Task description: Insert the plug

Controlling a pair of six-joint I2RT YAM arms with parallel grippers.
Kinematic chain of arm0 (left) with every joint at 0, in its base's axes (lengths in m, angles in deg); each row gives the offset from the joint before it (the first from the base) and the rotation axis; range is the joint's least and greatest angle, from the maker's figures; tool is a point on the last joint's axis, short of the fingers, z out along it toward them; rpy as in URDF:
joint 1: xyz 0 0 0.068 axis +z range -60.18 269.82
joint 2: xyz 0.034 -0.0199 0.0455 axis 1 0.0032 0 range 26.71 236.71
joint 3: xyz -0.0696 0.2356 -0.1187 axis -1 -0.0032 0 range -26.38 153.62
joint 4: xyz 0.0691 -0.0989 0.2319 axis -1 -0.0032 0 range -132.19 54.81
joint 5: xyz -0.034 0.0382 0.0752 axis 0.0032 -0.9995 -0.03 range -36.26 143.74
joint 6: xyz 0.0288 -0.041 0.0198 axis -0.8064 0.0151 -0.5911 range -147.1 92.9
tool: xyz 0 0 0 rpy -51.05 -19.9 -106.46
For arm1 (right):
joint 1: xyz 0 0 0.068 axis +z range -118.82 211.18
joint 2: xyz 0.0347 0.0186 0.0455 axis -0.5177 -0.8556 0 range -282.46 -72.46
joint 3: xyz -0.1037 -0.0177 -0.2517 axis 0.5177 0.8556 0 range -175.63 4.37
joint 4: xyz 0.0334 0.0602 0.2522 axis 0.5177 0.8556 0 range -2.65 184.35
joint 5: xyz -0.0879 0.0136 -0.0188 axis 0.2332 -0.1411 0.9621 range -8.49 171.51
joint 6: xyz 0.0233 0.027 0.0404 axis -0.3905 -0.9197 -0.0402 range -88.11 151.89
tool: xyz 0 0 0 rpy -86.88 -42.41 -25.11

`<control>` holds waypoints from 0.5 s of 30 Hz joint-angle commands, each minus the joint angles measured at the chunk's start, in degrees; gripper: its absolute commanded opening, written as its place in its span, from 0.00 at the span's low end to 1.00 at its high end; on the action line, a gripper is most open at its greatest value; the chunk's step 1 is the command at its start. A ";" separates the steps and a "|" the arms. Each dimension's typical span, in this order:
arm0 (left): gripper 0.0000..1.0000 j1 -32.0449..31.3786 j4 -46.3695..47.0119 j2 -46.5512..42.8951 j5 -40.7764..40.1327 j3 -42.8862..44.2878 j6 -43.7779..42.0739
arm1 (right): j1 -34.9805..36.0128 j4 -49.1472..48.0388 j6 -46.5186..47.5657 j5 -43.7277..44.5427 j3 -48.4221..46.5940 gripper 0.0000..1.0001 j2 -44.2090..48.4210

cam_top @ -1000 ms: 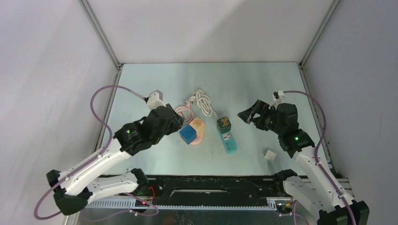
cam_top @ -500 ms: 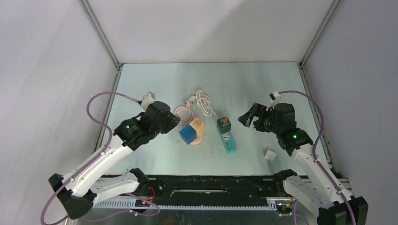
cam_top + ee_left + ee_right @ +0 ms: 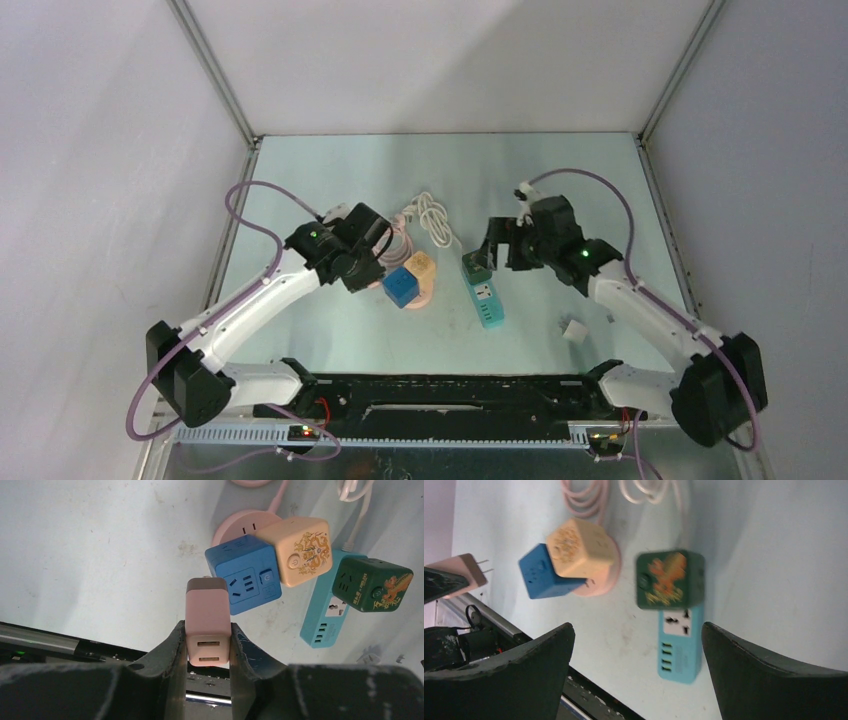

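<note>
My left gripper (image 3: 207, 630) is shut on a pink plug (image 3: 208, 622); its brown tip and metal prongs point at the blue cube socket (image 3: 243, 580), still well above the table and clear of the cube. In the top view the left gripper (image 3: 372, 258) hovers just left of that blue cube (image 3: 400, 285). A peach cube (image 3: 301, 550) sits against the blue one on a round pink socket base (image 3: 245, 522). My right gripper (image 3: 638, 627) is open, with nothing between its fingers, above the teal power strip (image 3: 680, 645) and the green cube (image 3: 669, 580) plugged into it.
Coiled pink and white cables (image 3: 432, 218) lie behind the cubes. A small white adapter (image 3: 575, 330) rests at the near right. The black front rail (image 3: 450, 395) runs along the table's near edge, and metal frame posts (image 3: 215, 70) stand at the back corners.
The left gripper has come down with the pink plug, still in the air short of the blue cube. The right gripper, still open, has moved left to above the green cube and power strip.
</note>
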 commanded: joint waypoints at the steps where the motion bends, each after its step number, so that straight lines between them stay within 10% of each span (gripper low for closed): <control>1: 0.00 0.50 -4.01 -1.07 -0.37 2.27 0.06 | 4.50 -1.70 5.89 -0.42 -9.72 0.99 -7.38; 15: 0.00 0.46 -3.66 -8.80 -5.21 -6.09 -0.34 | 11.28 11.66 13.97 -13.20 -52.18 0.66 -51.01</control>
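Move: The peach adapter, standing on the pink round socket, lies about 18 cm to the right hand's left, 4 cm ahead and 8 cm below. The green adapter is just 3 cm ahead and 4 cm left of that hand; the pink cord coil is about 12 cm ahead and 26 cm left, down on the table. From the left hand, holding the pink plug, the peach adapter is some 7 cm ahead, 10 cm right and 8 cm below; the blue adapter about 4 cm ahead, 5 cm right. Touching nothing yet, the open right hand sweeps fast about 15 cm left and 7 cm forward, leaving the green adapter for the peach adapter on the pink socket; it rises slightly, then sinks, turning some 20 degrees counter-clockwise while its fingers close about a quarter. The left hand keeps its hold on the pink plug and backs off left and back, nearly 4 cm, away from the blue adapter. ##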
